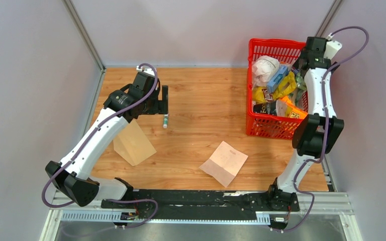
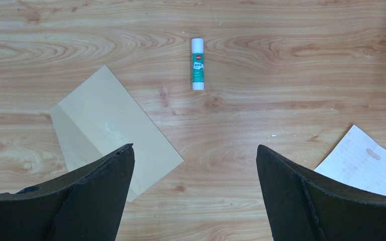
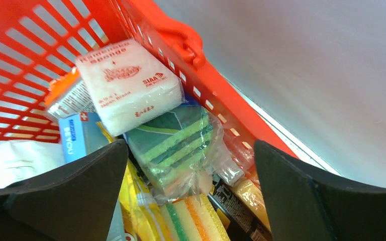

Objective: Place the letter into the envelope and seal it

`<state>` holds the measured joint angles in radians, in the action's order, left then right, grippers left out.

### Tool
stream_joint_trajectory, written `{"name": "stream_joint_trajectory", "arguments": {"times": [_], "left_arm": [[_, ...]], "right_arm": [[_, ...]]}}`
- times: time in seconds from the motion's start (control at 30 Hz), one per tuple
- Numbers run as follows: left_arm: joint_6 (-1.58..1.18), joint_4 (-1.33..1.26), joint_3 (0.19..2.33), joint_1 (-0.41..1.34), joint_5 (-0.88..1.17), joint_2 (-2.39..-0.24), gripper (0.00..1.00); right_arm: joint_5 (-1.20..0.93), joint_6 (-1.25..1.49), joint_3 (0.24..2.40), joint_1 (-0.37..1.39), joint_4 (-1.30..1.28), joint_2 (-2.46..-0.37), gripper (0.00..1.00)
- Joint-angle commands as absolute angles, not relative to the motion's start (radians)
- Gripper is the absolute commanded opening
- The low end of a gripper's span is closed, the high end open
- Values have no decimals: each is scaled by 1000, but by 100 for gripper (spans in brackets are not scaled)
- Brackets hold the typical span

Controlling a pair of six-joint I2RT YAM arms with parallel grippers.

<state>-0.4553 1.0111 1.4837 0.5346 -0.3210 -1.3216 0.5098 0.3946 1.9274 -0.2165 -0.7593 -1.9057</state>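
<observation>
The tan envelope (image 1: 133, 143) lies flat on the wooden table at the left, partly under my left arm. In the left wrist view the envelope (image 2: 110, 125) has its flap folded open. The pale letter (image 1: 224, 163) lies flat near the table's middle front, and the left wrist view shows a corner of the letter (image 2: 364, 165) at the right. My left gripper (image 2: 195, 148) hangs open above bare wood between the two, holding nothing. My right gripper (image 3: 191, 145) is open over the red basket, with nothing between its fingers.
A green-and-white glue stick (image 1: 165, 121) lies on the table just beyond the left gripper; the left wrist view shows the glue stick (image 2: 197, 64) ahead of the fingers. The red basket (image 1: 276, 44) at the back right holds sponges and packets. Grey walls enclose the table.
</observation>
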Motion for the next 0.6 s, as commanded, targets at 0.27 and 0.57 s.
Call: {"name": "stream_joint_trajectory", "arguments": {"times": [0.27,0.57], "left_arm": [[-456,971,1457,531,-273,-1284,97],[-471,957,1430,531,-258,-1256,97]], "right_arm": [[568,431,2042,-45,-940,-1718,100],[445,503,1806,322,-896,-1539,100]]}}
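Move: The letter lies about 27 cm back and 44 cm to the left of the right hand, some 24 cm below it. The basket's middle is roughly 7 cm back and 16 cm left of that hand, 14 cm lower; the glue stick lies about 30 cm left of the letter and 22 cm farther out, the envelope 45 cm left and 10 cm farther out. From the left hand the letter is some 31 cm right, 8 cm back and 25 cm below. The right hand, fingers wide open and empty, first rises out from over the right side of the basket, then sweeps left faster and faster across the basket's contents towards its left rim, ending some 19 cm farther left, about 10 cm higher and 5 cm back. As it swings across it turns roughly 25 degrees counter-clockwise, coming closer to the letter and touching nothing at the end, with the left hand only easing about a centimetre down and back. ##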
